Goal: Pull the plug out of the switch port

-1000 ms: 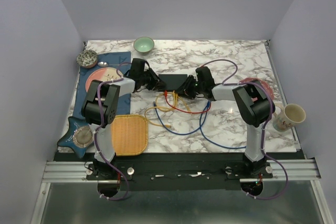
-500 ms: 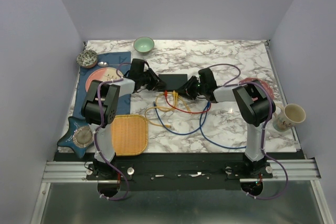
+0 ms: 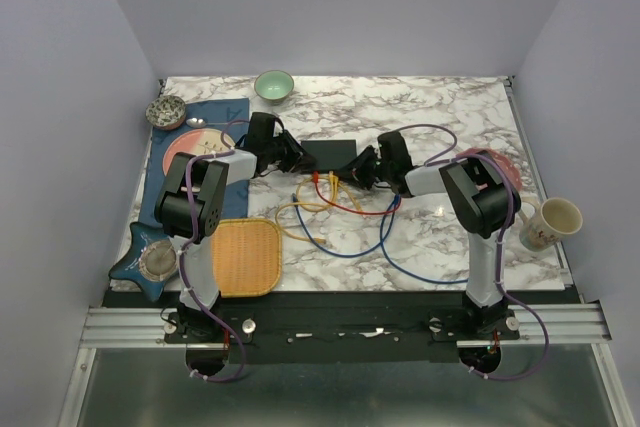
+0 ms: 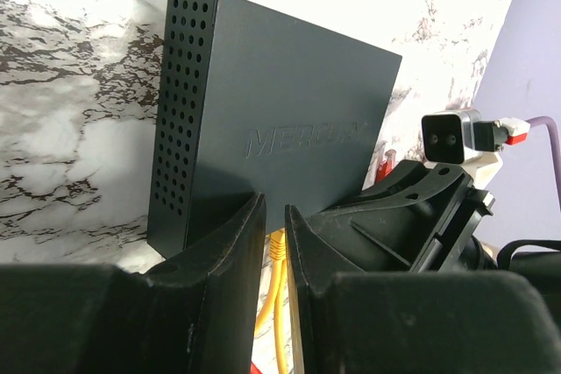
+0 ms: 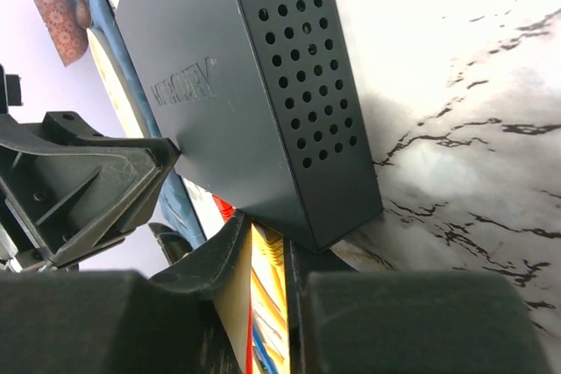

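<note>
The black switch (image 3: 331, 154) lies flat mid-table, its port edge towards the arms. My right gripper (image 3: 362, 167) is at its near right corner. In the right wrist view the gripper (image 5: 267, 234) is shut on a yellow plug (image 5: 270, 260) that fills the gap under the switch (image 5: 237, 85), with a red plug (image 5: 223, 208) beside it. My left gripper (image 3: 298, 162) sits at the near left corner. Its fingers (image 4: 245, 243) stand almost together against the switch (image 4: 289, 111). Another yellow plug (image 4: 278, 247) shows in the slit; I cannot tell whether it is pinched.
Yellow (image 3: 335, 190), red (image 3: 360, 211) and blue (image 3: 340, 252) cables loop in front of the switch. A woven mat (image 3: 246, 256) lies near left, a green bowl (image 3: 274, 85) at the back, a mug (image 3: 553, 222) off the right edge, a plate on a blue mat (image 3: 195, 147) at left.
My right gripper is still at the switch's near right corner, and its fingers have narrowed around the yellow plug. The left gripper has not moved.
</note>
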`<action>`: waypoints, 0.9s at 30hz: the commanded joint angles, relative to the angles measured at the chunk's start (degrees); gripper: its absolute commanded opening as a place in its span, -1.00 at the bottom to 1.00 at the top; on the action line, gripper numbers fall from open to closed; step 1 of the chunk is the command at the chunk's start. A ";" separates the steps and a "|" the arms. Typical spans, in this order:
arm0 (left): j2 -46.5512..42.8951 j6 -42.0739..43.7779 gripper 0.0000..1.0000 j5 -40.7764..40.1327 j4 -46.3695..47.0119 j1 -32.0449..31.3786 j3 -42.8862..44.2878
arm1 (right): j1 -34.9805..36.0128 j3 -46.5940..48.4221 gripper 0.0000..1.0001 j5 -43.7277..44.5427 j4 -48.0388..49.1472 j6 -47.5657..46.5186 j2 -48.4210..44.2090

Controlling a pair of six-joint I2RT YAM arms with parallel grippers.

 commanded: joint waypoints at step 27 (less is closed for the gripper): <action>4.30 -5.59 -0.42 6.15 4.67 -4.38 -0.50 | -0.49 2.75 -0.99 -0.30 -14.58 -16.70 -1.78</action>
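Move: The yellow plug is already between the right fingertips, in the switch's near side. From the left hand, open above the switch's left half, that plug lies about 7 cm to the right, 4 cm back and 3 cm lower. The red plug is some 3 cm to the left hand's right, 3 cm back and 4 cm down; the switch's middle is about 5 cm right of the left hand, 1 cm ahead and 3 cm below. Keep the yellow plug pinched in the right fingers and pivot that hand almost on the spot, 5 to 10 degrees counter-clockwise, tips lifting a little. Shortly after, bring the partly open left gripper about 5 cm right and back, past the red plug to right beside the right fingertips at the switch's near edge, starting to dip at the very end. ##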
